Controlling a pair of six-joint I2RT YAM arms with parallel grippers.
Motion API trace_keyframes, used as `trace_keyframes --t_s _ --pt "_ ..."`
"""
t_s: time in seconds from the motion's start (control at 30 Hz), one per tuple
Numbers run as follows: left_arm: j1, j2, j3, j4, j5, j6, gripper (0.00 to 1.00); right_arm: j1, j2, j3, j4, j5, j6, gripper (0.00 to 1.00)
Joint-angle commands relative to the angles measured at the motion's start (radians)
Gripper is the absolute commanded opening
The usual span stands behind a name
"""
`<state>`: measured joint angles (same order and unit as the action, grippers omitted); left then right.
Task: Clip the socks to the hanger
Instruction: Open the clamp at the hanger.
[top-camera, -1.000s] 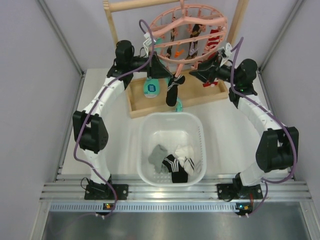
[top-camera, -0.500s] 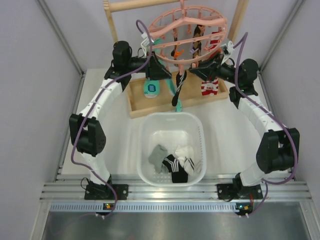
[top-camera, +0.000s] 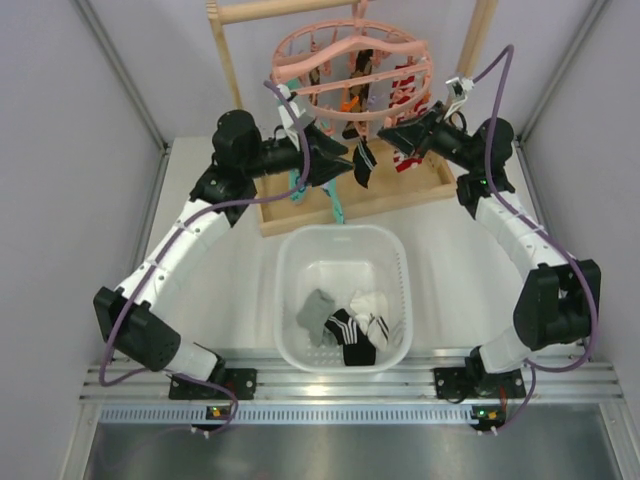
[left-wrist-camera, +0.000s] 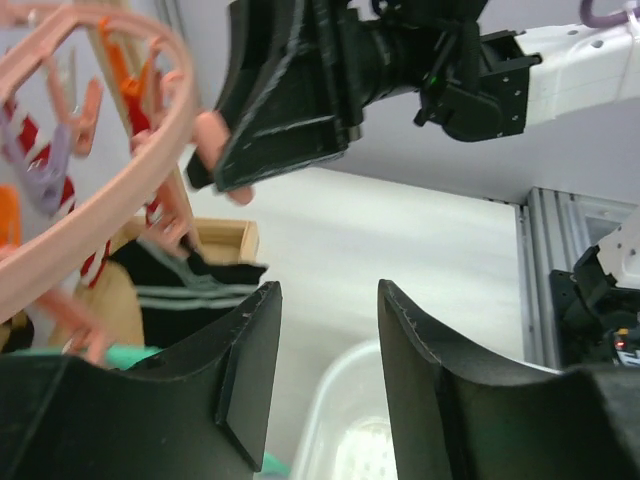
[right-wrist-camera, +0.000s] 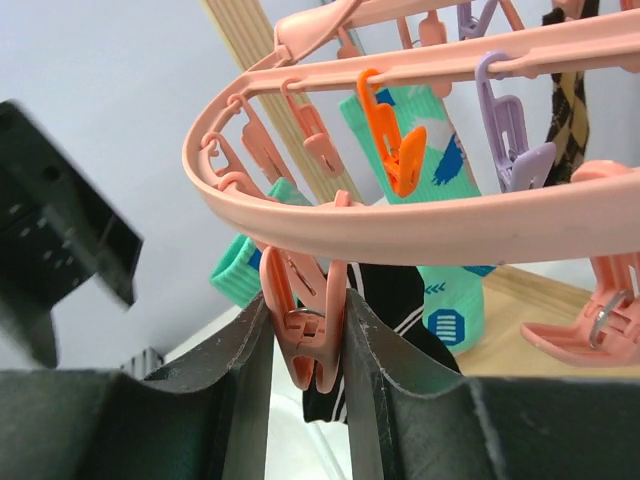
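Observation:
The pink hanger (top-camera: 330, 92) hangs from the wooden rack at the back. A black sock with white stripes (top-camera: 362, 160) dangles from its front rim. It shows in the right wrist view (right-wrist-camera: 395, 300) and in the left wrist view (left-wrist-camera: 190, 295). My right gripper (top-camera: 387, 131) is shut on the pink clip peg (right-wrist-camera: 308, 340) that this sock hangs behind, one finger on each side (right-wrist-camera: 305, 320). My left gripper (top-camera: 343, 166) stands open just left of the sock, nothing between its fingers (left-wrist-camera: 330, 300). More socks (top-camera: 350, 335) lie in the basket.
The white basket (top-camera: 285, 290) sits in the middle of the table below both grippers. The wooden rack (top-camera: 228, 70) stands behind it with its base tray (top-camera: 290, 215). Teal patterned socks (right-wrist-camera: 440, 170) and other coloured pegs (right-wrist-camera: 395, 140) hang from the hanger ring (right-wrist-camera: 420, 225).
My left gripper has opened, let go of the black sock and risen a little. The hanger has swung left. My right gripper has narrowed onto the peg.

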<state>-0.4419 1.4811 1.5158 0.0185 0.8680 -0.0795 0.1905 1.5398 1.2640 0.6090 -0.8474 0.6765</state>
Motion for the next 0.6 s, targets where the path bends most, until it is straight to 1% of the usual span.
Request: trace_keyframes --t_s 0.0,0.03,0.07,0.1,0.3,0.57 --pt "-0.093 -0.019 -0.025 0.047 -0.173 0.154 0.48 0.026 -0.066 0.032 0.012 0.117 0.077 0.00" --pt "-0.137 -0.015 -0.025 0.057 -0.200 0.165 0.48 0.029 -0.072 0.031 0.009 0.122 0.084 0.00" --pt "-0.161 -0.001 -0.025 0.063 -0.271 0.172 0.48 0.032 -0.076 0.031 0.006 0.128 0.086 0.00" --pt "-0.185 0.005 -0.028 0.087 -0.294 0.167 0.49 0.036 -0.082 0.031 0.005 0.134 0.090 0.00" --pt "-0.216 0.068 -0.011 0.165 -0.447 0.122 0.50 0.046 -0.110 0.031 -0.014 0.153 0.109 0.00" --pt "-0.216 0.102 -0.011 0.250 -0.495 0.103 0.50 0.076 -0.132 -0.011 -0.017 0.169 0.097 0.00"
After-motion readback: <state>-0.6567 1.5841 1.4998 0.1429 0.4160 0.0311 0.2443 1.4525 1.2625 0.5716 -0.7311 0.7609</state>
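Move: The black sock hangs from its clip roughly 6 cm ahead of the left hand, 4 cm to its right and 5 cm lower. The pink clip already pinched by the right hand is some 6 cm ahead of the left hand, 8 cm to its right and about level; the orange clip is about 12 cm ahead, 1 cm right and 2 cm higher. From the right hand, the black sock lies about 1 cm ahead, 4 cm left and 6 cm below. The left hand, fingers staying about half open, swings about 6 cm to the right, dipping back a little first, then curves forward some 5 cm while sinking and turning counter-clockwise, which brings it in under the rim close to the black sock and the right gripper. Meanwhile the right hand keeps its pinch on the pink clip and draws it up about 4 cm and slightly back, hardly turning. ##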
